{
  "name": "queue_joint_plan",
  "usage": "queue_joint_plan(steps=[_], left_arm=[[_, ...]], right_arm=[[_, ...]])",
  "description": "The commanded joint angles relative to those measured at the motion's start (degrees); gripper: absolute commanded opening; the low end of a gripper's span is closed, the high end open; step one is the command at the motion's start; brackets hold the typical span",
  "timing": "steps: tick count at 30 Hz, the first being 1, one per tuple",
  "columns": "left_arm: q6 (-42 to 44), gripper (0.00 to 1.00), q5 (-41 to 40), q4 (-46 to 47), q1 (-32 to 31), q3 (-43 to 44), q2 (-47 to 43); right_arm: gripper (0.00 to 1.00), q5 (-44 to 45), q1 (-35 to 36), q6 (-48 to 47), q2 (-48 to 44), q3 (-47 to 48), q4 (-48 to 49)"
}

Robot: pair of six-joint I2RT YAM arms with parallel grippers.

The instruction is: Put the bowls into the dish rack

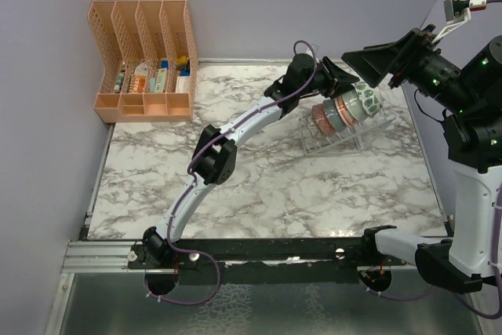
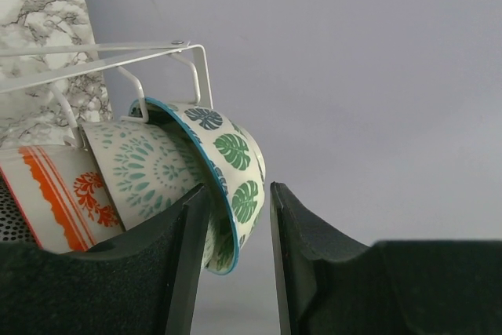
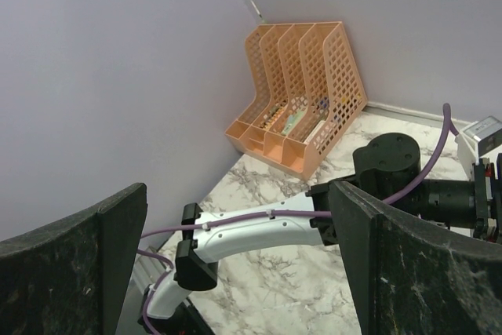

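The clear dish rack (image 1: 337,140) stands at the back right of the marble table, and several bowls lean in it in a row. The green-blue leaf print bowl (image 2: 235,154) is the end one. Behind it lean a pale green-grey bowl (image 2: 149,170) and an orange-red bowl (image 2: 63,194). My left gripper (image 2: 238,188) straddles the leaf bowl's rim. Its jaws are parted, with a clear gap between the rim and the right finger (image 2: 298,241). My right gripper (image 3: 238,194) hangs high at the right, wide open with nothing in it.
An orange file organiser (image 1: 145,64) with small items stands in the back left corner. Grey walls close in the left and back sides. The left arm (image 1: 235,135) stretches diagonally across the table toward the rack. The right arm's raised forearm fills the right edge.
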Motion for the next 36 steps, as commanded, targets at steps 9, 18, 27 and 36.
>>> queue_joint_plan(steps=[9, 18, 27, 36], left_arm=[[10.31, 0.45, 1.14, -5.69, 1.33, -4.04, -10.62], [18.22, 0.50, -0.65, -11.53, 1.90, -9.71, -15.64], [21.17, 0.56, -2.18, -13.29, 1.82, -12.60, -16.63], [20.96, 0.64, -1.67, -13.44, 1.16, -10.07, -14.45]], right_arm=[[1.00, -0.75, -0.41, 0.06, -1.08, -1.07, 1.69], [1.00, -1.36, -0.39, 0.05, -1.48, -2.17, 1.58], [1.00, -1.39, -0.39, -0.12, -1.04, -1.97, 1.36], [1.00, -1.45, -0.39, -0.21, -0.78, -1.76, 1.28]])
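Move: The leaf-patterned bowl, already in the dish rack, stands roughly 7 cm to the right of the left hand, 2 cm back and 2 cm lower. The white-green bowl next to it is about 3 cm right, 3 cm back and 6 cm below; the orange-patterned bowl is level sideways, 4 cm back and 10 cm below. From the idle right hand the leaf-patterned bowl lies some 18 cm ahead, 12 cm right and 28 cm lower. Holding nothing, the left hand backs away from the leaf-patterned bowl, about 5 cm to the left and slightly back. It rises some 4 cm on the way, then sinks to its starting height while the fingers spread wider. The fingertips dip about 10 degrees and the wrist rolls roughly 15 degrees clockwise, seen from behind the hand. ##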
